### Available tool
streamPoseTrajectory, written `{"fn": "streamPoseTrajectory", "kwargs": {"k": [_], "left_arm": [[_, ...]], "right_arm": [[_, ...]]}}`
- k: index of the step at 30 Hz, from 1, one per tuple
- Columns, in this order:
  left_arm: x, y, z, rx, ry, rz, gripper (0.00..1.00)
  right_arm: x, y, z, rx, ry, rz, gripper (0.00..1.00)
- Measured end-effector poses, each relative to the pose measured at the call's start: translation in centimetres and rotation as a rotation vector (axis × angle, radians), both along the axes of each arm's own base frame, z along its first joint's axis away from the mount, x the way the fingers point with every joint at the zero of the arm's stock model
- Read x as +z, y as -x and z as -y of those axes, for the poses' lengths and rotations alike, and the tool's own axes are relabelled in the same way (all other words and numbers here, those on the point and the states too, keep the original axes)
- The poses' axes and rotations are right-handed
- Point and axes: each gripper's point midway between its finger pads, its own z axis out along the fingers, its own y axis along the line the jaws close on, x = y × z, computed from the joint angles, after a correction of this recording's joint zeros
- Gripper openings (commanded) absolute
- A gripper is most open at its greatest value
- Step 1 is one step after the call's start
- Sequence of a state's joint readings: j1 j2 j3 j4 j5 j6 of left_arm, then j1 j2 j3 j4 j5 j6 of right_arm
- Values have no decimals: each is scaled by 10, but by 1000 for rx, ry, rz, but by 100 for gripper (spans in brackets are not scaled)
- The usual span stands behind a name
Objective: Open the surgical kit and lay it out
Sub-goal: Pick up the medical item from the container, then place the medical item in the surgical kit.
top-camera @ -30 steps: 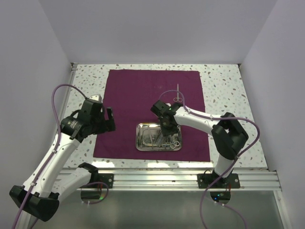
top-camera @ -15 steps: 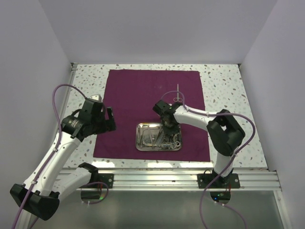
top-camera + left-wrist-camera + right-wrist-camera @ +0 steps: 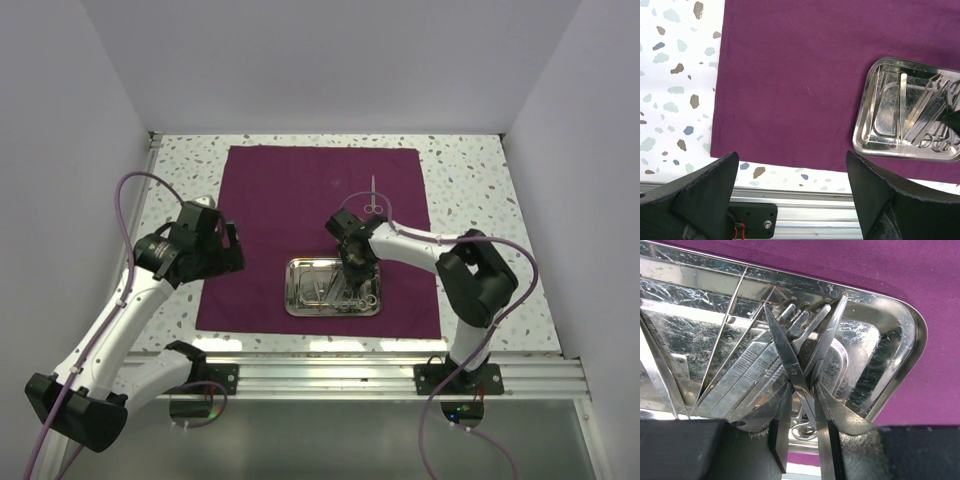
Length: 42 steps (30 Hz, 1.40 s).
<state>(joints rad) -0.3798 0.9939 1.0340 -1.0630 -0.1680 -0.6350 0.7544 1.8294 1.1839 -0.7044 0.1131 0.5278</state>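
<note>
The dark purple cloth [image 3: 290, 190] lies spread flat with the steel tray [image 3: 292, 290] on its near part. One ring-handled forceps [image 3: 373, 200] lies alone on the cloth at the far right. My right gripper [image 3: 355, 278] reaches down into the tray [image 3: 912, 335]. Its jaws [image 3: 802, 390] pinch the crossed blades of a pair of scissors, which rests among flat tweezers [image 3: 740, 375]. My left gripper [image 3: 228, 250] hovers over the cloth's left edge. It stands wide open [image 3: 791, 157] with nothing between its fingers; the tray [image 3: 865, 145] is off to its right.
The speckled tabletop [image 3: 470, 180] borders the cloth on all sides. An aluminium rail [image 3: 340, 375] runs along the near edge and shows under the left fingers [image 3: 805, 210]. White walls close in the back and both sides.
My right gripper's jaws have narrowed around the scissors in the tray. The left arm has shifted slightly and stays open.
</note>
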Motion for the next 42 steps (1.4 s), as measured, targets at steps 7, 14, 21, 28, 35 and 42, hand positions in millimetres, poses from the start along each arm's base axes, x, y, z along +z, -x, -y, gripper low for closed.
{"fn": "streamPoseTrajectory", "kwargs": {"k": [7, 14, 21, 28, 35, 42], "left_arm": [[3, -3, 1, 0, 0, 1, 91], [4, -3, 1, 0, 0, 1, 91], [5, -3, 1, -1, 5, 10, 91], [9, 0, 0, -1, 14, 32, 91], [9, 1, -1, -1, 13, 36, 91], [8, 4, -5, 2, -5, 31, 91]], "right_arm": [[-1, 1, 2, -10, -30, 16, 0], [3, -1, 2, -14, -23, 18, 0], [43, -14, 1, -8, 38, 34, 0], [120, -59, -18, -30, -35, 180, 0], [112, -98, 10, -113, 8, 158, 0], [91, -154, 24, -186, 28, 147, 0]]}}
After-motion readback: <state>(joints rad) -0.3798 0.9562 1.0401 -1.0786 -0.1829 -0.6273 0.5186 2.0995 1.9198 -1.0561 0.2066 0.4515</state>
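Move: The scissors to pick up lie right at the right fingertips in the tray, which already straddle them where the blades cross, the middle about 1 cm ahead. The tray's centre is some 5 cm to this hand's left and 1 cm back; the flat-handled tools lie about 4 cm left, level with it. The scissors already laid out are roughly 20 cm ahead and 4 cm right. From the left hand, the scissors in the tray are about 26 cm right, 4 cm ahead and 16 cm below. The right fingers pinch shut on the scissors at the crossing of the blades, then hold them while the hand lifts about 12 cm up out of the tray. From there the hand carries them forward to some 15 cm from where it began, towards the laid-out scissors, drifting slightly right, sinking a little and turning about 10 degrees clockwise. ##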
